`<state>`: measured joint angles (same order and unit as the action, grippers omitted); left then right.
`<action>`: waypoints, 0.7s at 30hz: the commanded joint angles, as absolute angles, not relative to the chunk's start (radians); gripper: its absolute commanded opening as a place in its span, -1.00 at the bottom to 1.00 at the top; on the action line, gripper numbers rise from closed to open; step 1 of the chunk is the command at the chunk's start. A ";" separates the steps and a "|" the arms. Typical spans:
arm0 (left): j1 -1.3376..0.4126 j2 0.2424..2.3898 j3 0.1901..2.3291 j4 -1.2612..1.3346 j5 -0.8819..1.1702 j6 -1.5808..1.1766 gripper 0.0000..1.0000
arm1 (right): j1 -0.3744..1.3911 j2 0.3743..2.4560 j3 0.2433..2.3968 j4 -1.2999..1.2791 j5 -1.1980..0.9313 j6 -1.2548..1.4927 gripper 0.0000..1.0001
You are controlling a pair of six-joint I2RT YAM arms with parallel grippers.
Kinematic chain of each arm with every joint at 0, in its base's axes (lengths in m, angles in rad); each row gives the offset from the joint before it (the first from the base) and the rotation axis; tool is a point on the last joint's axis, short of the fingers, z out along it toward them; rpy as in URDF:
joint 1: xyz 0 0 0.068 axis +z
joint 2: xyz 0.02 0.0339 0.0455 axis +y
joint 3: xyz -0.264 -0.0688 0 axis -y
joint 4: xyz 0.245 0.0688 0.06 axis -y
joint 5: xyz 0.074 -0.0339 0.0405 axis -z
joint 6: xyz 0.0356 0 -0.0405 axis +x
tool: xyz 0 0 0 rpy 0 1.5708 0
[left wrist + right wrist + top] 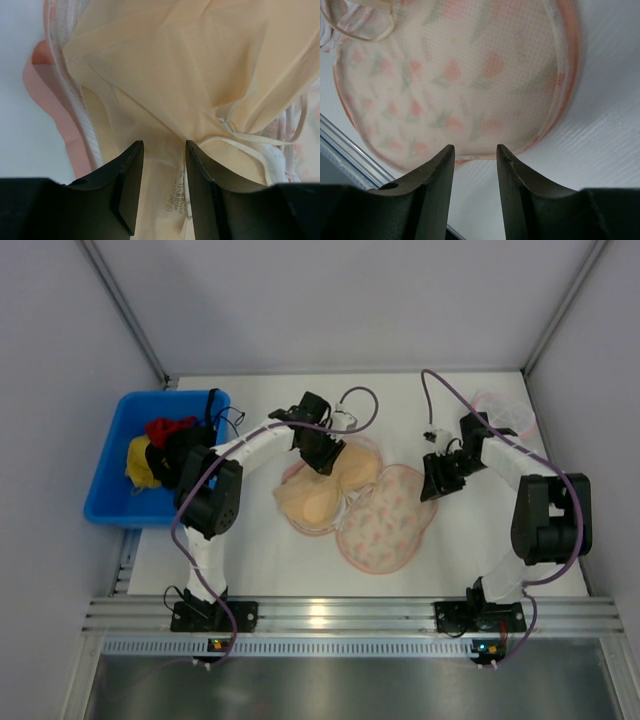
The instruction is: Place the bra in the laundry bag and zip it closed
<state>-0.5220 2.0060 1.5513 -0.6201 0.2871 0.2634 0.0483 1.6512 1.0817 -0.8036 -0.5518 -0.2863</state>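
Note:
The tan-beige bra [330,490] lies mid-table, its cups resting on the open lower half of the laundry bag [385,525], whose printed cream-peach lid lies flipped to the right. My left gripper [326,456] is open at the bra's back edge; in the left wrist view its jaws [164,150] straddle bra fabric [190,75] with a printed care label between them. My right gripper [436,486] is open just right of the bag's upper right edge; in the right wrist view [475,152] the bag's pink rim [470,90] lies just beyond the fingertips.
A blue bin [115,455] with red, yellow and black clothes stands at the left. A small round pink-rimmed white mesh item [505,415] lies at the back right. Grey walls enclose the table; a metal rail runs along the near edge.

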 commanded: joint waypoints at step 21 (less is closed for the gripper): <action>-0.560 1.866 1.555 -0.621 0.428 0.267 -1.00 | 0.054 1.654 1.115 -0.801 -0.591 -0.287 -0.21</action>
<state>-0.5381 1.9781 1.5486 -0.6289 0.3447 0.2638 0.0494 1.6581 1.0817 -0.8040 -0.5697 -0.2863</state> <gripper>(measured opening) 0.012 0.395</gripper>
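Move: Just below the left fingertips is the bra, spread over the bag, its middle about 4 cm back, about level sideways and 1 cm down. The printed flap's middle is some 12 cm back and 12 cm right of this hand; the pink side tab is about 9 cm left and 1 cm back, both 2 cm down. From the right hand, the bra's middle is roughly 22 cm left, 2 cm ahead and 1 cm down. Swinging its tips about 1 cm left and forward, low over the bra, the left hand shuts its half-open fingers completely, pinching the thin fabric by the strap between the cups. It reverses to the right and back by some 3 cm, tilting back about 5 degrees, and begins to rise just at the end, by 1.5 cm. ##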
